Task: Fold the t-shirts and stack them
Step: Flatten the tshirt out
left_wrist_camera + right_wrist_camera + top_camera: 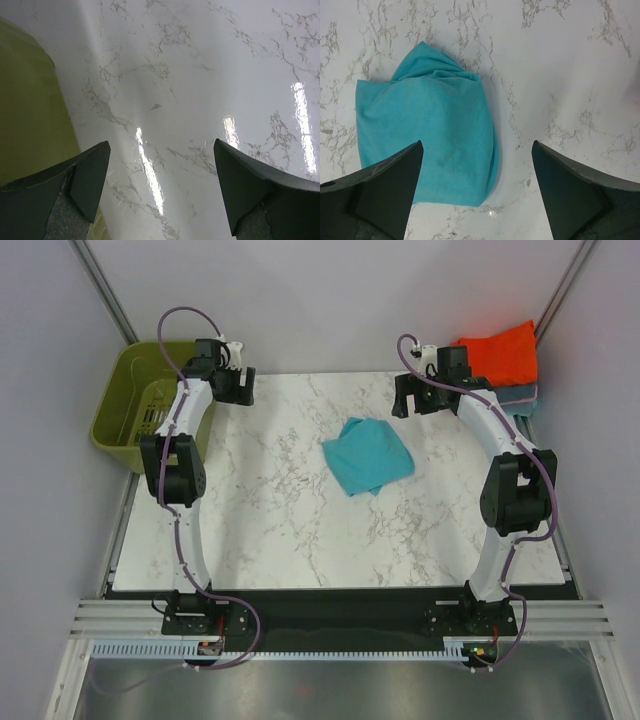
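A teal t-shirt (367,456) lies folded in a rough square in the middle of the marble table, and the right wrist view shows it (430,140) below the camera. At the back right corner an orange-red folded t-shirt (502,352) rests on a grey-blue one (520,397). My right gripper (418,397) hangs open above the table, between the teal shirt and that stack, holding nothing (476,165). My left gripper (236,383) is open over bare marble at the back left (161,165), next to the basket.
An olive-green plastic basket (125,425) stands at the table's back left corner, and its wall fills the left side of the left wrist view (30,115). The marble table (300,530) has black borders at front and right.
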`<action>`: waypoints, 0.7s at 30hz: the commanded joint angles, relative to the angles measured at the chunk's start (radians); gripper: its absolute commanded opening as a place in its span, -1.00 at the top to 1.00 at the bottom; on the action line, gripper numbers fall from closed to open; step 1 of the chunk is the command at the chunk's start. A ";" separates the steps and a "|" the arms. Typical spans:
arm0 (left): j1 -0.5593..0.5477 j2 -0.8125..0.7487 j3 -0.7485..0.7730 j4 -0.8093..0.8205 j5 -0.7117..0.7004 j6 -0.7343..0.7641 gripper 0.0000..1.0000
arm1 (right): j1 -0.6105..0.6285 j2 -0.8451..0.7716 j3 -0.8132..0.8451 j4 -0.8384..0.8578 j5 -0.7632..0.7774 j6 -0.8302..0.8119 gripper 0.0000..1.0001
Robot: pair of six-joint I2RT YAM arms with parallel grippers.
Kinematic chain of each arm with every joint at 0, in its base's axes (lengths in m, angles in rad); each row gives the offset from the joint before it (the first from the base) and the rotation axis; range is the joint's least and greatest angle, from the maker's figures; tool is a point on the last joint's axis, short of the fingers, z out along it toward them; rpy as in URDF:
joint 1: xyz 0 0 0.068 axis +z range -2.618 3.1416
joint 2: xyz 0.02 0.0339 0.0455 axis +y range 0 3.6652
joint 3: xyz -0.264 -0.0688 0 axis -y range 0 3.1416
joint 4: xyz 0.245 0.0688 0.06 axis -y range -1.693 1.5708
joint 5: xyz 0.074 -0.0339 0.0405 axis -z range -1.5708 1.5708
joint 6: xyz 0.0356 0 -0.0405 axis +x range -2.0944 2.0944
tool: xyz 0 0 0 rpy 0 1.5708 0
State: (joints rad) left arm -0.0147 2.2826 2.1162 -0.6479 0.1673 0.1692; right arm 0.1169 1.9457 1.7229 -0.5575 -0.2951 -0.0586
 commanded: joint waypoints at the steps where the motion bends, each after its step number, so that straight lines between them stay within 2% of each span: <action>1: 0.050 0.038 0.071 0.042 -0.074 0.061 -0.86 | 0.012 -0.005 0.023 0.002 0.011 -0.029 -0.96; 8: 0.073 0.106 0.191 0.070 -0.069 0.065 -0.89 | 0.033 0.007 0.026 0.004 0.025 -0.041 -0.96; 11: 0.071 0.118 0.252 0.083 -0.071 0.046 -0.89 | 0.053 0.010 0.035 -0.036 -0.013 -0.098 -0.96; 14: 0.056 0.039 0.284 0.080 0.044 -0.023 -0.88 | 0.076 0.007 -0.006 -0.077 -0.038 -0.188 -0.96; 17: 0.027 -0.067 0.227 0.079 0.149 -0.086 -0.87 | 0.076 0.004 -0.081 -0.084 -0.055 -0.188 -0.95; 21: -0.076 -0.175 0.094 0.059 0.227 -0.160 -0.79 | 0.101 0.012 -0.140 -0.081 -0.056 -0.224 -0.89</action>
State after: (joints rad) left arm -0.0288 2.2757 2.2585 -0.6216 0.2989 0.0902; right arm 0.2016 1.9465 1.6115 -0.6197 -0.3286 -0.2241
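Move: The teal t-shirt lies bunched on the table, its middle some 5 cm back and 6 cm to the left of the right hand, about 15 cm below it. The folded stack with the orange cloth on top is about 26 cm to that hand's right, 13 cm farther out and some 10 cm lower. From the left hand the t-shirt is roughly 29 cm right, 12 cm back and 12 cm down; the green bin is about 20 cm left, 2 cm back and 5 cm lower. Back and down, about 5 cm each way, and some 3 cm to its left, the right hand starts slowly and then speeds up towards the t-shirt, turning a little counter-clockwise, fingers wide open and still above the cloth. The left hand eases forward and slightly down, then rises about 8 cm while swinging right, away from the green bin, its open fingers tipping up some 10 degrees. ##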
